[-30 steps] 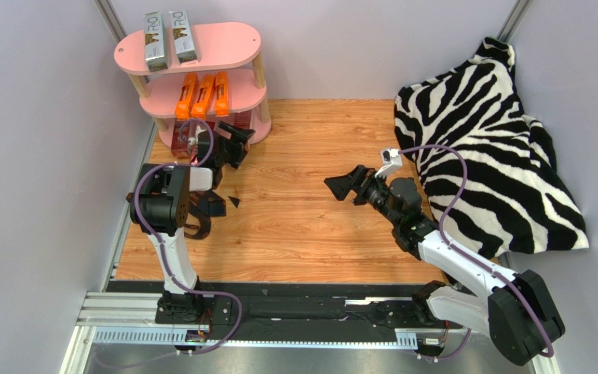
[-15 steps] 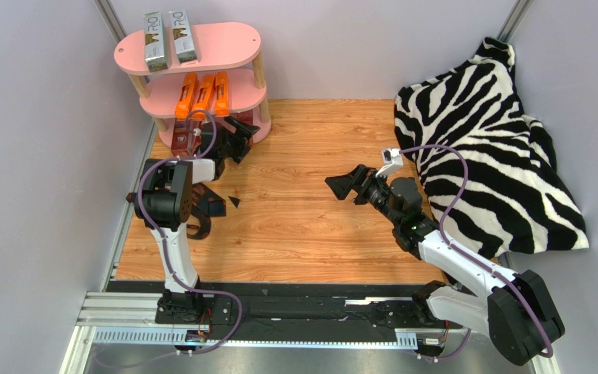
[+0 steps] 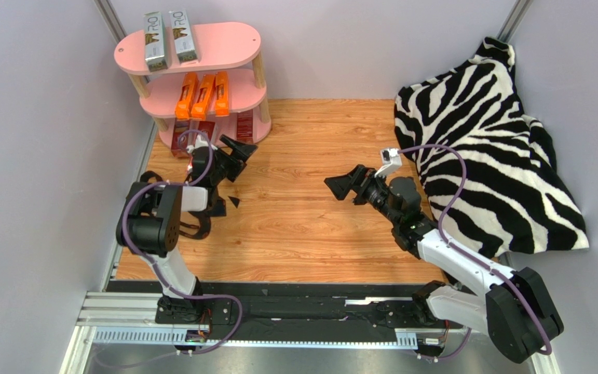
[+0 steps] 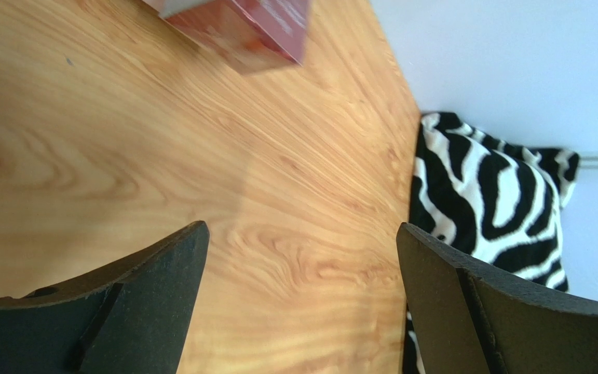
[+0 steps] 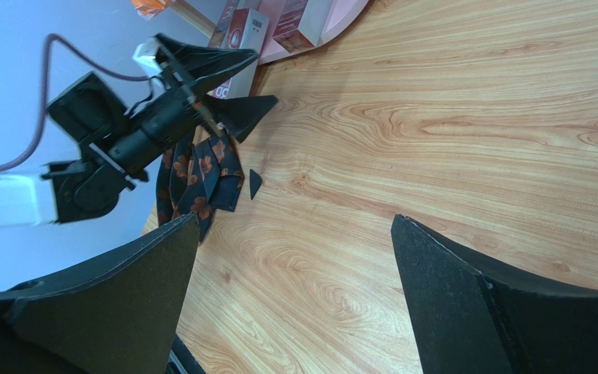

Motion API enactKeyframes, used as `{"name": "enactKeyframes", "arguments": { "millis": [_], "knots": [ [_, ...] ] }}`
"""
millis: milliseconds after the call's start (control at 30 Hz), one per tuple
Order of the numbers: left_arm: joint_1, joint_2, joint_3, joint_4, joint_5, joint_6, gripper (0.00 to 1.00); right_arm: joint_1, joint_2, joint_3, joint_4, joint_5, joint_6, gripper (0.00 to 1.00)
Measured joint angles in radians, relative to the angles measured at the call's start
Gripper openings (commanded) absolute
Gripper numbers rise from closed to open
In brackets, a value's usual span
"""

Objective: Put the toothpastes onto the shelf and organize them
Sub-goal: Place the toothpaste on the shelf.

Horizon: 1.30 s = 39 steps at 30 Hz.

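Note:
The pink shelf (image 3: pixel 228 40) stands at the back left. Two silver-grey toothpastes (image 3: pixel 153 40) lie on its top board. Three orange ones (image 3: pixel 204 95) lie on the middle board. Dark red ones (image 3: pixel 203 128) sit on the bottom board, and one dark red end (image 4: pixel 251 27) shows at the top of the left wrist view. My left gripper (image 3: pixel 240 158) hangs open and empty just in front of the bottom tier, with only wood between its fingers (image 4: pixel 162 273). My right gripper (image 3: pixel 333 189) is open and empty over the middle of the floor, far from the shelf.
A zebra-print cloth (image 3: pixel 489 148) fills the right side up to the back corner. A black flowered strap (image 5: pixel 201 175) and a small black scrap (image 3: pixel 233 201) lie on the wood beside the left arm. Walls close in on the left, back and right.
My left gripper has drawn back from the shelf's bottom tier and swung a little to the right, still open. The right arm has not moved.

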Motion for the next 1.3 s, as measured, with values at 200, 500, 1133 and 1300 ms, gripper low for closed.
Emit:
{"name": "enactKeyframes", "arguments": {
  "millis": [200,500,1133,1300],
  "knots": [
    [0.01,-0.226,-0.16,0.048,0.01,0.044,0.99,0.0,0.003,0.0,0.001,-0.001,0.003,1.0],
    [0.135,-0.622,-0.367,-0.1,-0.017,0.116,0.98,0.0,0.006,-0.002,0.013,-0.01,0.003,1.0],
    [0.457,-0.384,-0.417,-0.077,0.144,0.093,0.58,-0.007,0.077,-0.029,0.053,-0.018,0.003,1.0],
    [0.467,-0.26,-0.386,0.022,0.183,0.066,0.56,-0.02,0.101,-0.036,0.053,-0.018,0.005,1.0]
  ]
}}
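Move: The red toothpaste box sticking out of the bottom shelf has its middle some 14 cm to the left hand's left, 5 cm ahead and about 5 cm lower. The right red box is about 12 cm ahead and 2 cm left, the left red box roughly 8 cm ahead and 22 cm left; the floral cloth is 13 cm back, 16 cm left. From the right hand, the sticking-out box is some 42 cm left and 15 cm ahead. The empty left hand backs away from the shelf while rising, then swings about 15 cm left around the near end of the sticking-out red toothpaste box and sinks some 10 cm before easing slightly forward in front of that end. Meanwhile it turns some 15 degrees counter-clockwise and its fingers close from wide open to about half, and the right hand, staying open, lowers about 4 cm. ##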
